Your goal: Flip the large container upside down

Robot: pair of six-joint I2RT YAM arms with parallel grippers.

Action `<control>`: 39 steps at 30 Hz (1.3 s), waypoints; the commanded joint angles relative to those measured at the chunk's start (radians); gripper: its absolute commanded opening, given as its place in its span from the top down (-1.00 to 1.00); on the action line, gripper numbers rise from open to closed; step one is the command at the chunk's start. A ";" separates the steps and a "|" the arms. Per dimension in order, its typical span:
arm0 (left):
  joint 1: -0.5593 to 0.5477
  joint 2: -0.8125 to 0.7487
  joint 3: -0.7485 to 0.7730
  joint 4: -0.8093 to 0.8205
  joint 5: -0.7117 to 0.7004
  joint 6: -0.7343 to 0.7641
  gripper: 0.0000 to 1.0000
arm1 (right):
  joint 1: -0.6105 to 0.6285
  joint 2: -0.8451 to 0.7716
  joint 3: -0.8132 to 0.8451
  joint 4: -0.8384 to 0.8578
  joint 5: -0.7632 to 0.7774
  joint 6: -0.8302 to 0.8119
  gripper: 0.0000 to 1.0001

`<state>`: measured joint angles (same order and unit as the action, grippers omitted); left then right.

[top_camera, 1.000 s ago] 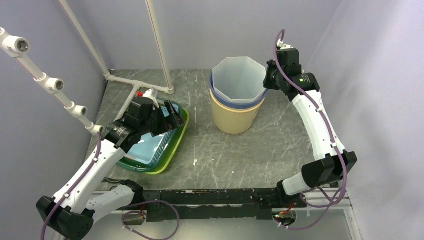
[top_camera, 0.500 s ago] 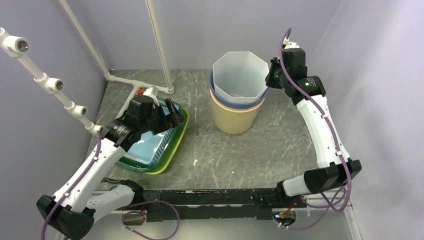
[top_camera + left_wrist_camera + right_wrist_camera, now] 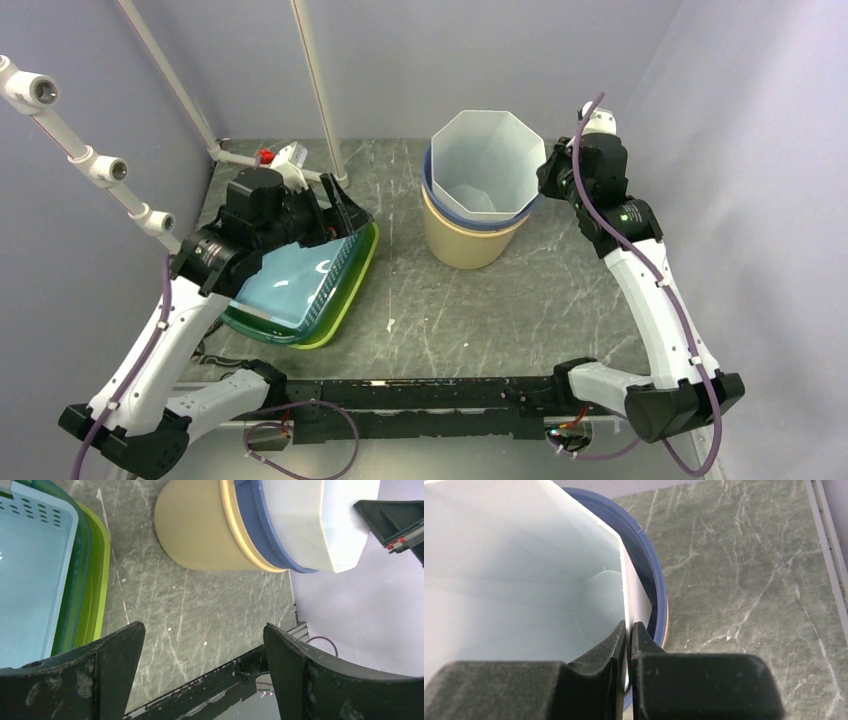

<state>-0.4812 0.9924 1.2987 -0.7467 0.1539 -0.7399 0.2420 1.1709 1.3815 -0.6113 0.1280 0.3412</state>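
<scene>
The large container (image 3: 482,165) is a white eight-sided bin, standing mouth up and slightly tilted inside a blue bin (image 3: 433,192) nested in a tan bin (image 3: 465,242) at the table's back centre. My right gripper (image 3: 545,176) is shut on its right rim; in the right wrist view the fingers (image 3: 629,630) pinch the thin white wall (image 3: 524,580), one inside and one outside. My left gripper (image 3: 340,213) hangs open over the baskets at the left, holding nothing. In its wrist view the left gripper (image 3: 204,627) frames bare table, with the white bin (image 3: 310,520) at upper right.
A light blue basket (image 3: 290,285) sits nested in green baskets (image 3: 345,290) on the table's left side. White pipe framing (image 3: 285,165) stands behind it, and more pipe runs along the left wall. The table's front rail (image 3: 430,395) lies between the arm bases.
The right gripper has shifted right and nearer with the white bin's rim, lifting and tilting the bin in the stack. The left arm has risen and drawn back over the baskets.
</scene>
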 commanded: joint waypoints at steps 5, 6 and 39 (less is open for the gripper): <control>-0.002 0.068 0.134 -0.018 0.065 0.038 -0.88 | 0.005 -0.054 -0.047 0.257 0.013 -0.006 1.00; -0.002 0.070 0.137 0.001 0.068 0.036 -0.88 | 0.005 -0.055 -0.041 0.257 0.012 -0.005 1.00; -0.002 0.138 -0.048 0.127 0.128 -0.046 -0.84 | 0.004 -0.241 0.165 0.238 -0.093 0.115 1.00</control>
<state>-0.4812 1.1343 1.2495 -0.6552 0.2871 -0.7757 0.2436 0.9920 1.4902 -0.5117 0.0879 0.4225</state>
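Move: Just left of the right hand, which already pinches the large white container by its right rim, lies the container's middle, about 13 cm over, level in reach and some 10 cm lower. The blue bucket it sits in is centred about 15 cm left, 2 cm back and 17 cm below, with the cream bucket around it some 20 cm down. From the open left hand the container is roughly 29 cm right, 11 cm ahead and 10 cm lower. Lifting the white container by its right rim, the right hand eases forward a little, then climbs about 12 cm while drawing back past its starting reach, grip kept shut and fingers tipping up some 20 degrees, its left side rising slightly. The open left hand shifts a few centimetres right and forward, rises briefly, then sinks. ##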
